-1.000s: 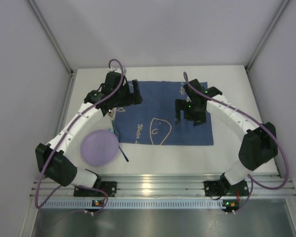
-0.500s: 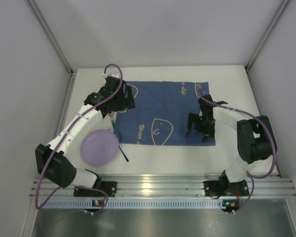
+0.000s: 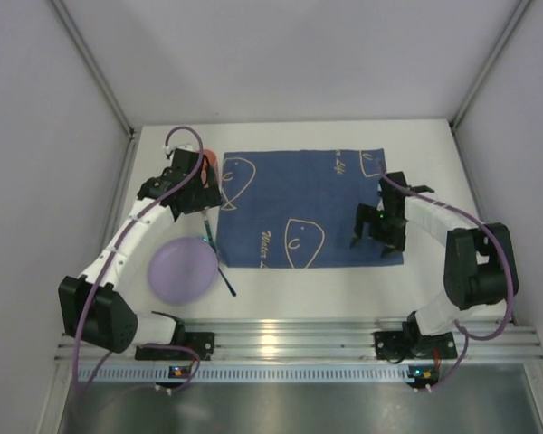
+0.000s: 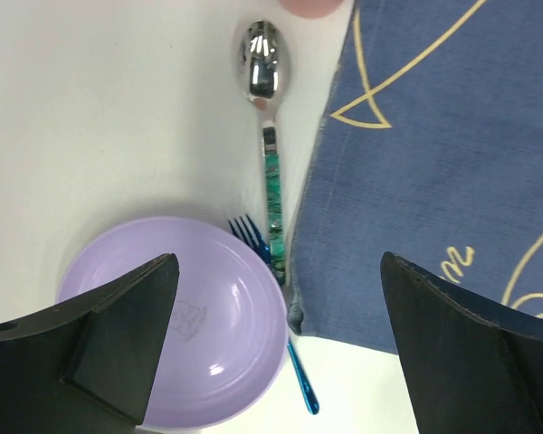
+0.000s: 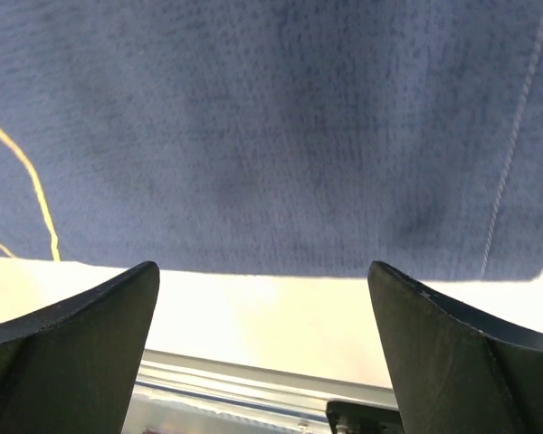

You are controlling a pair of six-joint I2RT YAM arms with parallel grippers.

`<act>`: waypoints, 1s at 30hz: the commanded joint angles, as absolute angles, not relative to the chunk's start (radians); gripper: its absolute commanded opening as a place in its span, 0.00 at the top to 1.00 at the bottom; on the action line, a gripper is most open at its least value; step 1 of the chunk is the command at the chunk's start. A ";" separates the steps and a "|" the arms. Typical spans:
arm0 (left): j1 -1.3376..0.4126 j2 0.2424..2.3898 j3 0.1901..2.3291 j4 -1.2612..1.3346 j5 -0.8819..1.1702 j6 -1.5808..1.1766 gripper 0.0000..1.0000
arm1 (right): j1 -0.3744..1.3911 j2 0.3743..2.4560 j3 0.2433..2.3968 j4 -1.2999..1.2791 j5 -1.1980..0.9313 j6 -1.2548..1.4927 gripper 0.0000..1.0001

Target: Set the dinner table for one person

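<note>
A dark blue cloth (image 3: 299, 194) with line drawings lies flat on the white dinner table (image 3: 434, 154). Left of it lie a purple plate (image 3: 183, 269), a spoon with a green handle (image 4: 270, 172) and a blue fork (image 4: 294, 362) partly under the plate's rim. A pink cup (image 3: 210, 157) stands at the cloth's far left corner. My left gripper (image 3: 204, 194) hovers open above the spoon and the plate (image 4: 190, 316), holding nothing. Also open and empty, my right gripper (image 3: 376, 237) hangs over the cloth's near right edge (image 5: 271, 127).
White walls close in the table on the left, the right and the far side. An aluminium rail (image 3: 290, 339) runs along the near edge, also seen in the right wrist view (image 5: 253, 389). Bare tabletop (image 4: 118, 117) lies left of the spoon.
The left gripper has drawn back leftward off the cloth's far left corner. The right gripper has swung toward the near right corner. The cloth now sits slightly further right.
</note>
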State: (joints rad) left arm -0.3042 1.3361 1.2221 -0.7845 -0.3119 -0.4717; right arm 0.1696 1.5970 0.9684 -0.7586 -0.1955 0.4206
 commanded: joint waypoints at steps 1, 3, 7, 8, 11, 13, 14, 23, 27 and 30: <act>-0.290 1.385 1.195 -0.743 -0.356 -0.423 0.01 | 0.161 1.488 1.012 -0.834 -0.175 0.400 0.00; -0.282 1.423 1.193 -0.720 -0.365 -0.408 0.01 | 0.160 1.451 1.052 -0.900 -0.176 0.406 0.00; -0.268 1.532 1.192 -0.663 -0.370 -0.381 0.03 | 0.160 1.381 1.184 -0.960 -0.199 0.429 0.00; -0.267 1.552 1.192 -0.652 -0.386 -0.374 0.04 | 0.160 1.362 1.202 -0.972 -0.201 0.428 0.00; -0.267 1.633 1.197 -0.629 -0.426 -0.362 0.08 | 0.161 1.344 1.258 -1.022 -0.190 0.411 0.00; -0.267 1.679 1.192 -0.602 -0.445 -0.350 0.09 | 0.161 1.341 1.276 -1.051 -0.172 0.402 0.00; -0.267 1.690 1.189 -0.588 -0.443 -0.342 0.09 | 0.160 1.333 1.273 -1.057 -0.161 0.396 0.00; -0.236 1.812 1.184 -0.525 -0.423 -0.337 0.25 | 0.158 1.269 1.184 -1.063 -0.153 0.397 0.00; -0.203 1.856 1.187 -0.512 -0.367 -0.324 0.37 | 0.158 1.256 1.175 -1.068 -0.137 0.388 0.00; -0.183 1.881 1.183 -0.499 -0.341 -0.305 0.49 | 0.156 1.256 1.180 -1.074 -0.124 0.377 0.00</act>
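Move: The spoon lies below the left hand, its middle about 3 cm ahead, 2 cm to the left and 17 cm down. The cup stands about 15 cm ahead of that hand and 1 cm left. The purple plate is about 11 cm back and 10 cm left, the fork some 10 cm back and 1 cm right. The blue cloth's middle is roughly 28 cm right and 8 cm ahead. From the right hand, the spoon is about 49 cm left and 9 cm ahead. Downward, about 16 cm, with some 5 cm forward and 4 cm left, the left hand sinks onto the spoon, tipping its fingers steeper and closing them to about half around the neck and upper handle. The open right hand rises about 14 cm away from the blue cloth, swinging slightly forward, then back and a little lower as its fingers tilt outward. ##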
